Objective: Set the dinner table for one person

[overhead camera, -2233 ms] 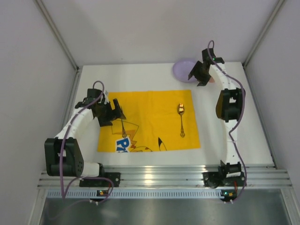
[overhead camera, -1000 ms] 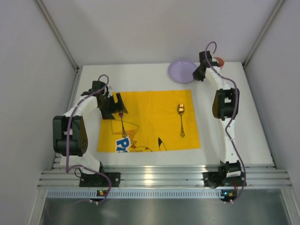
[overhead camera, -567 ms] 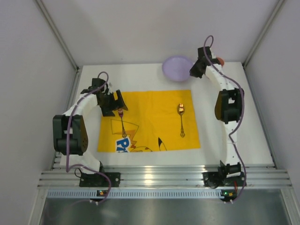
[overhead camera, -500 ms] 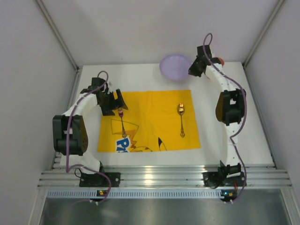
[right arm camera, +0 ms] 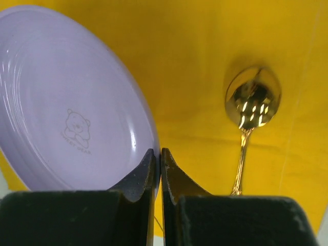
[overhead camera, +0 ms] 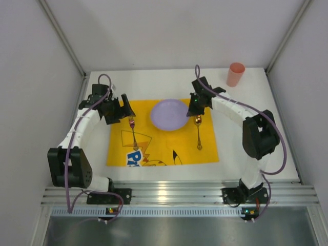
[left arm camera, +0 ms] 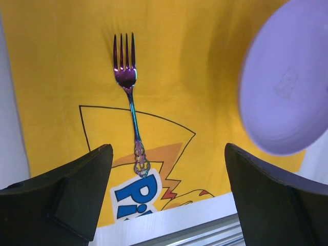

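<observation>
A lilac plate (overhead camera: 169,115) hangs over the middle of the yellow placemat (overhead camera: 161,146) on the white dinner table (overhead camera: 154,84). My right gripper (overhead camera: 195,109) is shut on the plate's right rim (right arm camera: 154,154); the plate (right arm camera: 66,102) shows a small bear print. A gold spoon (overhead camera: 198,130) lies on the mat right of the plate, bowl (right arm camera: 252,102) toward the back. A iridescent fork (overhead camera: 133,134) lies on the mat's left part (left arm camera: 129,102). My left gripper (overhead camera: 123,110) stands open above the fork's tines, holding nothing. The plate's edge (left arm camera: 279,82) shows at the right of the left wrist view.
A salmon-pink cup (overhead camera: 235,74) stands upright at the table's back right corner. Grey walls close in the table on three sides. An aluminium rail (overhead camera: 174,195) runs along the near edge, with both arm bases on it.
My right gripper has carried the plate from the back of the table forward and left, over the placemat between fork and spoon. The cup is now uncovered. The left arm shifted slightly back.
</observation>
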Tool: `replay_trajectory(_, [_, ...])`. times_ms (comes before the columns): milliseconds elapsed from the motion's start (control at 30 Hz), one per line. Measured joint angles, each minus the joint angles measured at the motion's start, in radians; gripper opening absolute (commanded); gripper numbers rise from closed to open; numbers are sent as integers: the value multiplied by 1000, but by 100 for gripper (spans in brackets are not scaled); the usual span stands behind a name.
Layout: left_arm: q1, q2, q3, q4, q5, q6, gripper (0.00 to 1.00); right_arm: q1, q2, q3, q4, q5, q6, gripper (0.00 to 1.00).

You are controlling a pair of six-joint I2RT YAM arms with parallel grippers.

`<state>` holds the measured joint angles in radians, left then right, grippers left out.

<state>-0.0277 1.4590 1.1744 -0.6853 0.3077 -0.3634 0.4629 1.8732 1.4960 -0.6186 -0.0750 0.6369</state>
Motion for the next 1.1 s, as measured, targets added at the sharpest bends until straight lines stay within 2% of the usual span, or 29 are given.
replay_trajectory(200, [0, -104, -55, -37, -15, 0, 96, 96, -30, -139, 5, -29, -9, 0])
replay_trajectory(400, [0, -161, -97, -84, -15, 3, 95, 138, -24, -150, 37, -24, -5, 0])
replay_trajectory(567, [0, -199, -141, -100, -14, 1, 94, 150, 40, -147, 95, -16, -1, 0])
replay_trajectory(633, [0, -208, -154, -103, -14, 0, 94, 150, 74, -146, 105, -17, 2, 10])
replay_trajectory(667, [0, -212, -158, -106, -14, 0, 94, 151, 87, -146, 106, -17, 5, 19])
replay_trajectory(700, [0, -214, -159, -109, -14, 0, 94, 153, 93, -145, 107, -16, 10, 42])
replay_trajectory(800, [0, -228, -165, -113, -15, 0, 94, 166, 89, -146, 112, -3, 12, 61])
replay_trajectory(900, [0, -249, -178, -112, -15, 0, 94, 187, 63, -163, 108, 18, 0, 63])
replay_trajectory(1100, [0, -268, -220, -108, -14, -1, 95, 193, -43, -137, -4, 76, -38, 63])
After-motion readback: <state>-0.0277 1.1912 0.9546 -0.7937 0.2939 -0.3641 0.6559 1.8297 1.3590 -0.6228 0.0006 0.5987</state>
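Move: My right hand still grips the plate by its right rim. The plate's place on the yellow cloth lies about 15 cm to the left, 7 cm back and 9 cm below. The spoon lies some 6 cm to this hand's right and 6 cm back; the fork about 31 cm left and 7 cm back, both at cloth level. From my empty left hand that place is roughly 18 cm right, 2 cm back and 13 cm below. My right hand draws the plate back about 6 cm while sinking, eases it left between fork and spoon with a slight counter-clockwise turn, then lowers it to the cloth, some 8 cm down in all. There my fingers open, let go of the rim and rise about 4 cm. Meanwhile my open left hand backs off some 8 cm over the fork's side. ##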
